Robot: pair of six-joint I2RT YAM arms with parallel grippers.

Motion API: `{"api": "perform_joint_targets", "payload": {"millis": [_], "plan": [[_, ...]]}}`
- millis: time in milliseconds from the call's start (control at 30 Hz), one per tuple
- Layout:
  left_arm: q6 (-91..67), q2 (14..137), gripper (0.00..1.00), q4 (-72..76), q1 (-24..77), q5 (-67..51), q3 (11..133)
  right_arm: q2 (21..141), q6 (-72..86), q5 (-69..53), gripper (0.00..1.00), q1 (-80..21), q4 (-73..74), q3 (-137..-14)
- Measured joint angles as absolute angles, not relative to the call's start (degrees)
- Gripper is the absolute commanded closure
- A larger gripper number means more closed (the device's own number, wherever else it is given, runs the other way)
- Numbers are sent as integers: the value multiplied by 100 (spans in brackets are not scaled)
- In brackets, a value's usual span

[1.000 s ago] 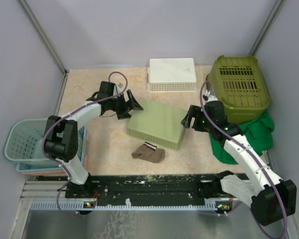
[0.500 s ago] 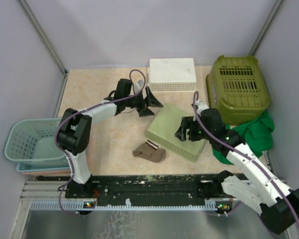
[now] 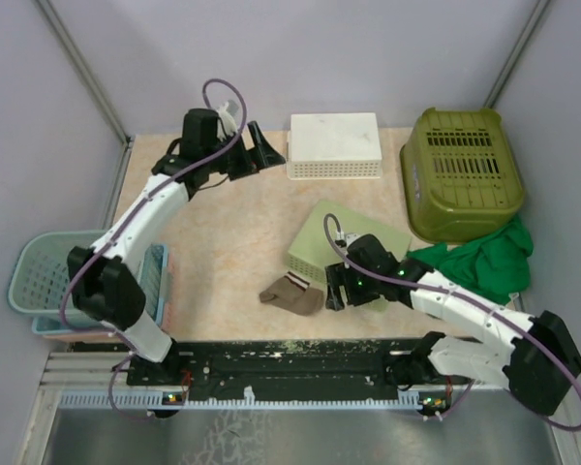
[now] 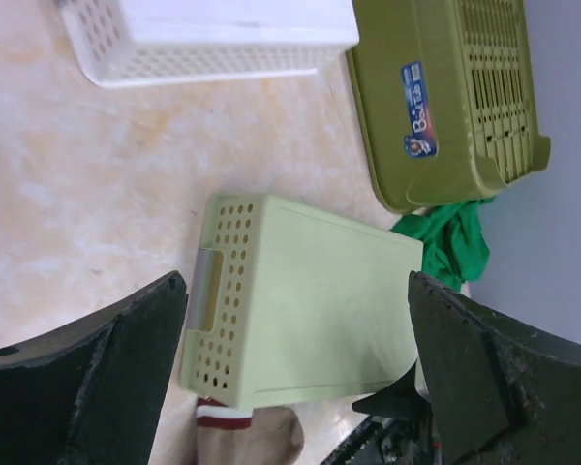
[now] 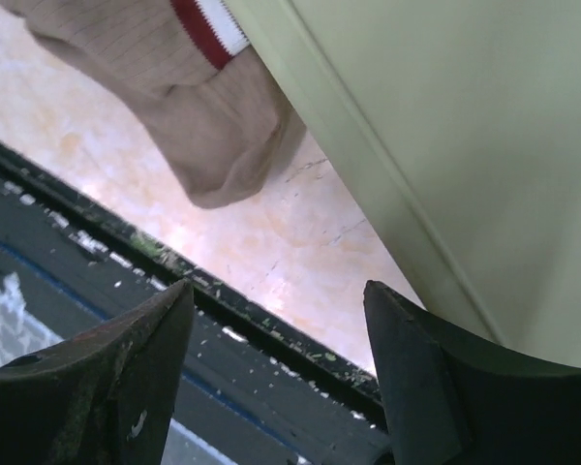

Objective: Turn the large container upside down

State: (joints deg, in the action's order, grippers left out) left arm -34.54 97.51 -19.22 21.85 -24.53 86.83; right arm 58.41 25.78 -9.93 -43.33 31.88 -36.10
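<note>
The light green container (image 3: pixel 353 244) lies in the middle of the table with its solid base facing up. It also shows in the left wrist view (image 4: pixel 310 300) and the right wrist view (image 5: pixel 445 126). My left gripper (image 3: pixel 259 148) is open and empty, raised toward the back, well away from it (image 4: pixel 295 281). My right gripper (image 3: pixel 337 291) is open and empty, low at the container's near edge beside the table's front rail (image 5: pixel 278 291). A brown sock (image 3: pixel 290 294) lies at the container's near left corner.
An olive basket (image 3: pixel 462 170) sits upside down at the back right, with a green cloth (image 3: pixel 476 266) in front of it. A white basket (image 3: pixel 334 143) lies upside down at the back. A teal basket (image 3: pixel 48 276) stands off the table's left edge.
My left gripper has drawn back and up, away from the container. My right gripper has moved to the container's near edge. The container has shifted to the right.
</note>
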Motion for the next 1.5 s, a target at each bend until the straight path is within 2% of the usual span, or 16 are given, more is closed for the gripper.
{"api": "perform_joint_targets", "payload": {"millis": [233,533,667,833,1133,1500], "plan": [[-2792,8261,1,-2934,2126,-770,8827,6987,2674,198,27,-4235,3085,-4165],[-2432,7236,1,-4399,1520,648,8578,8084,2451,1013,27,-3162,2307,-5170],[-2394,7052,1,-4860,1100,755,8475,8475,2309,1140,27,-3157,2143,-5754],[-2394,6947,1,-5249,687,805,8359,8464,2276,812,27,-3159,1916,-5739],[-2390,6941,1,-5376,622,746,8305,8031,2405,185,28,-3771,1704,-5026],[-2390,6943,1,-5347,622,681,7992,8842,2582,-405,28,-4296,1066,-5111]]}}
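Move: The light-green container's middle lies some 9 cm ahead of the right hand, 3 cm to its right and about 3 cm below. The sock is level with that hand, roughly 11 cm left and 6 cm down; the white container stands about 36 cm straight ahead. From the left hand, the teal basket lies some 43 cm left, 23 cm back and 14 cm below. The white container is 9 cm ahead and 16 cm right of the left hand, 18 cm below. Close against the light-green container's near side, the right hand pushes it forward towards the white container, going about 19 cm, then comes back some 8 cm and swings left, ending close by the sock, opening unchanged. The left hand, open and empty, sweeps about 24 cm left and somewhat back towards the teal basket, first rising then sinking, turning counter-clockwise. ##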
